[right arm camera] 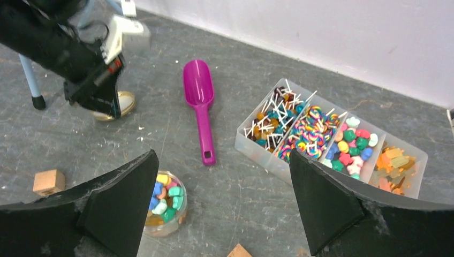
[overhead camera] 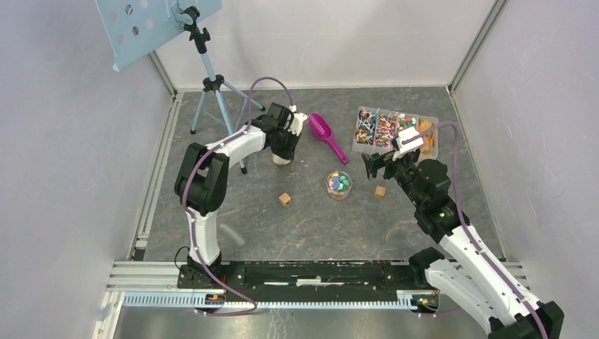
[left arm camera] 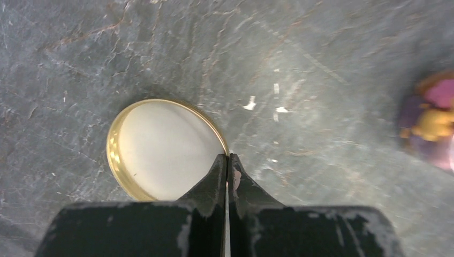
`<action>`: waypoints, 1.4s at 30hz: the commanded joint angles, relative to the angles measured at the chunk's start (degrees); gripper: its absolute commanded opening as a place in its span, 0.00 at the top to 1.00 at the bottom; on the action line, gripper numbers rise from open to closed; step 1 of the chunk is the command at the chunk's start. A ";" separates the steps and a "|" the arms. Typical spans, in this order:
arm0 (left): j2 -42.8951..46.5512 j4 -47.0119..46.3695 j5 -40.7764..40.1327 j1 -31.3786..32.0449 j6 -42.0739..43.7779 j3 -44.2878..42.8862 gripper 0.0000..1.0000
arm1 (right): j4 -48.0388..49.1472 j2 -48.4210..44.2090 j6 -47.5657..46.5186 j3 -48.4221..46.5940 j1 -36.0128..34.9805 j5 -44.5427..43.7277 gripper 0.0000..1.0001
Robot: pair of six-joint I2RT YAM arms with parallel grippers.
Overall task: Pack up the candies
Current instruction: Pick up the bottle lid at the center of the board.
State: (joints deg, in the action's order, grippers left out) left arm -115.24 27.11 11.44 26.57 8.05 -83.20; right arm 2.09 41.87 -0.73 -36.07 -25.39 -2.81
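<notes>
Multicoloured candies (right arm camera: 166, 195) fill a small clear jar (overhead camera: 339, 184) at the middle of the table. More candies (right arm camera: 350, 143) lie in a clear divided box (overhead camera: 395, 131) at the back right. A round gold lid (left arm camera: 160, 147) is held tilted just over the table behind and to the left of the jar. My left gripper (left arm camera: 227, 156) points down at it, shut on the lid's right rim (overhead camera: 282, 161). My right gripper (right arm camera: 222, 155) hovers open and holds nothing, above the table between the jar and the box (right arm camera: 257, 150).
A magenta scoop (overhead camera: 327, 134) lies between the lid and the box. Two wooden cubes (overhead camera: 285, 199) (overhead camera: 380, 191) sit left and right of the jar. A tripod (overhead camera: 212, 85) with a perforated plate stands at the back left. Walls enclose the table.
</notes>
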 commanded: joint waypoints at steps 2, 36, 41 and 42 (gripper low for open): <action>9.10 -0.58 10.05 -0.79 -7.50 -0.68 0.98 | 9.69 -2.17 0.45 5.31 -0.14 4.73 0.02; 16.27 -105.34 49.03 1.79 -105.57 24.84 0.98 | 90.42 23.14 1.17 23.47 -0.33 33.04 0.02; 16.54 -104.01 49.18 2.86 -104.63 24.84 0.98 | 89.41 24.26 1.22 21.55 -0.35 33.26 0.02; 16.53 -103.41 49.29 3.19 -104.25 24.92 0.98 | 89.32 24.46 1.17 21.15 -0.36 33.22 0.02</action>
State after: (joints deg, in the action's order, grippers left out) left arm -98.83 -73.32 59.29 28.77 -94.61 -58.43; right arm 83.61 65.65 1.50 -11.70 -25.50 30.79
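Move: The left hand already pinches the lid's rim; the open right gripper it is taken towards is about 11 cm back, 24 cm right and 23 cm higher. The candy jar is 9 cm back and 13 cm right, the purple scoop 6 cm ahead and 10 cm right, both near its height. From the right hand, the lid lies 11 cm ahead, 26 cm left and 24 cm below, the jar 2 cm ahead, 10 cm left and 23 cm below. Left raises the pinched lid about 30 cm, back and rightward, fingers swinging right; open right hand approaches leftward. ##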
